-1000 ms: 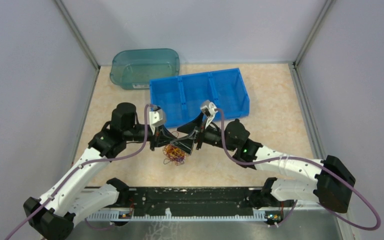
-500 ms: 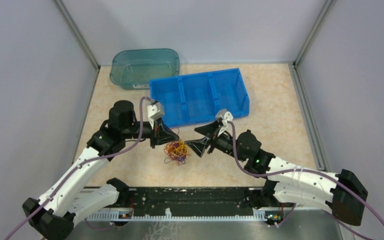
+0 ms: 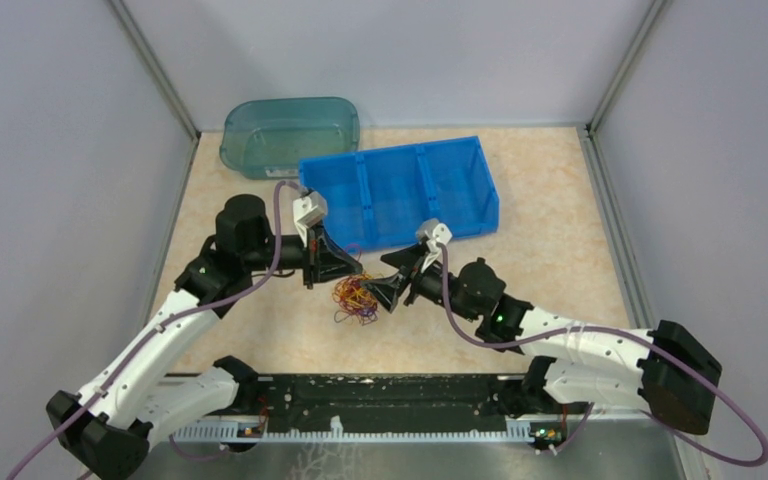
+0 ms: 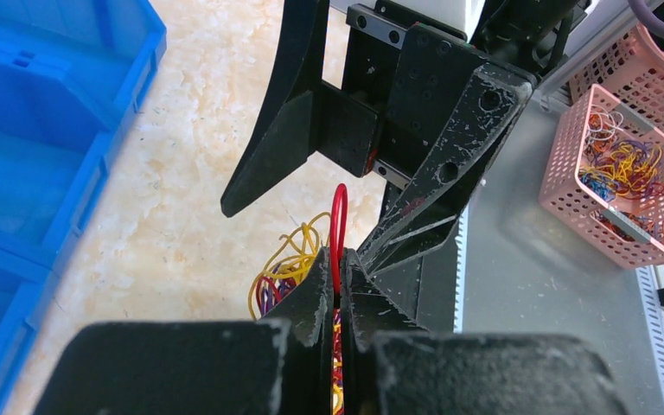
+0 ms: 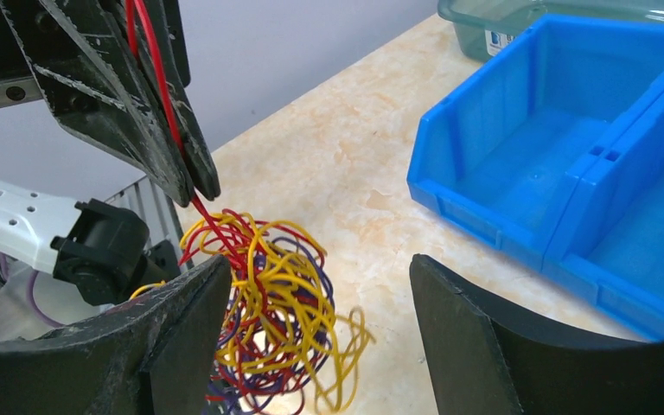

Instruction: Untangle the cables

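Observation:
The cables [image 3: 355, 298] are a small curly clump of red, yellow and purple wires hanging just over the table. My left gripper [image 3: 350, 268] is shut on a red cable [image 4: 339, 220], whose loop sticks out past its fingertips [image 4: 322, 270]. The clump [image 5: 277, 320] dangles from that red strand below the left gripper [image 5: 197, 183]. My right gripper [image 5: 320, 272] is open, its jaws wide on either side of the clump; its left finger [image 5: 181, 328] touches the wires. In the left wrist view the right gripper [image 4: 298, 229] faces me closely.
A blue divided bin [image 3: 305, 195] stands just behind the grippers, with a teal tub [image 3: 290, 135] further back left. A black rail [image 3: 380, 400] runs along the near edge. A pink basket [image 4: 571, 147] of more wires sits off the table.
The right gripper drew back to the right, then came in again around the clump, still open. The left gripper kept its hold and shifted slightly away from the near edge.

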Action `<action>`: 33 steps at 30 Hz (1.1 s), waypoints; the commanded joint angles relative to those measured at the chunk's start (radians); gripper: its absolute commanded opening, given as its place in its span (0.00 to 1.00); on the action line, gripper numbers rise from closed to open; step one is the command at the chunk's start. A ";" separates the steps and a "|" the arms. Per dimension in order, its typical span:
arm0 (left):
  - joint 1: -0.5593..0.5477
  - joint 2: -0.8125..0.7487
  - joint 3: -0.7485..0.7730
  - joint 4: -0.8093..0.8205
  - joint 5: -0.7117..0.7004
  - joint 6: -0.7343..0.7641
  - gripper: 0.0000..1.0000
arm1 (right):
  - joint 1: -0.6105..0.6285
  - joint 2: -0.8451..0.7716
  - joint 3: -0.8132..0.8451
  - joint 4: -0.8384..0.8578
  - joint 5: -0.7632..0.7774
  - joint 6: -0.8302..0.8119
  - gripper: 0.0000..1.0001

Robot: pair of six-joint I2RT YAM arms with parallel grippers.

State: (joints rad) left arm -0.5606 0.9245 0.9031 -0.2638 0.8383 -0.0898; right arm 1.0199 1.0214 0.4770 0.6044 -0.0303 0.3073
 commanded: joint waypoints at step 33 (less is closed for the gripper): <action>-0.004 0.049 0.204 0.104 0.131 -0.133 0.00 | 0.135 0.348 0.045 0.467 0.266 -0.086 0.72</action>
State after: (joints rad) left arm -0.5606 0.9710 1.0306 -0.1936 0.9371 -0.2131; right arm 1.1370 1.3464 0.5430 0.9760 0.2295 0.2066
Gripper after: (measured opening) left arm 0.016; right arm 0.718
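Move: The tangled cables hang from the red loop already pinched in the left fingers, their middle some 12 cm straight below that hand. From the open right hand, the tangle lies about 4 cm left, 2 cm back and 7 cm down, and the pinched red loop is about 3 cm left, 2 cm back and 5 cm up. The blue box's middle stands roughly 27 cm ahead of the right hand, 6 cm right and 20 cm down. The left hand keeps its pinch on the red loop and draws it up by about 5 cm, mostly in the second half, easing slightly right as the tangle hangs below. The right hand, still open, works in around the hanging red strand below the left fingertips, ending about 4.5 cm left and 3 cm forward after rising nearly 3 cm and sinking back to its starting height, while it turns some 10 degrees clockwise and its fingers tip up a little. ##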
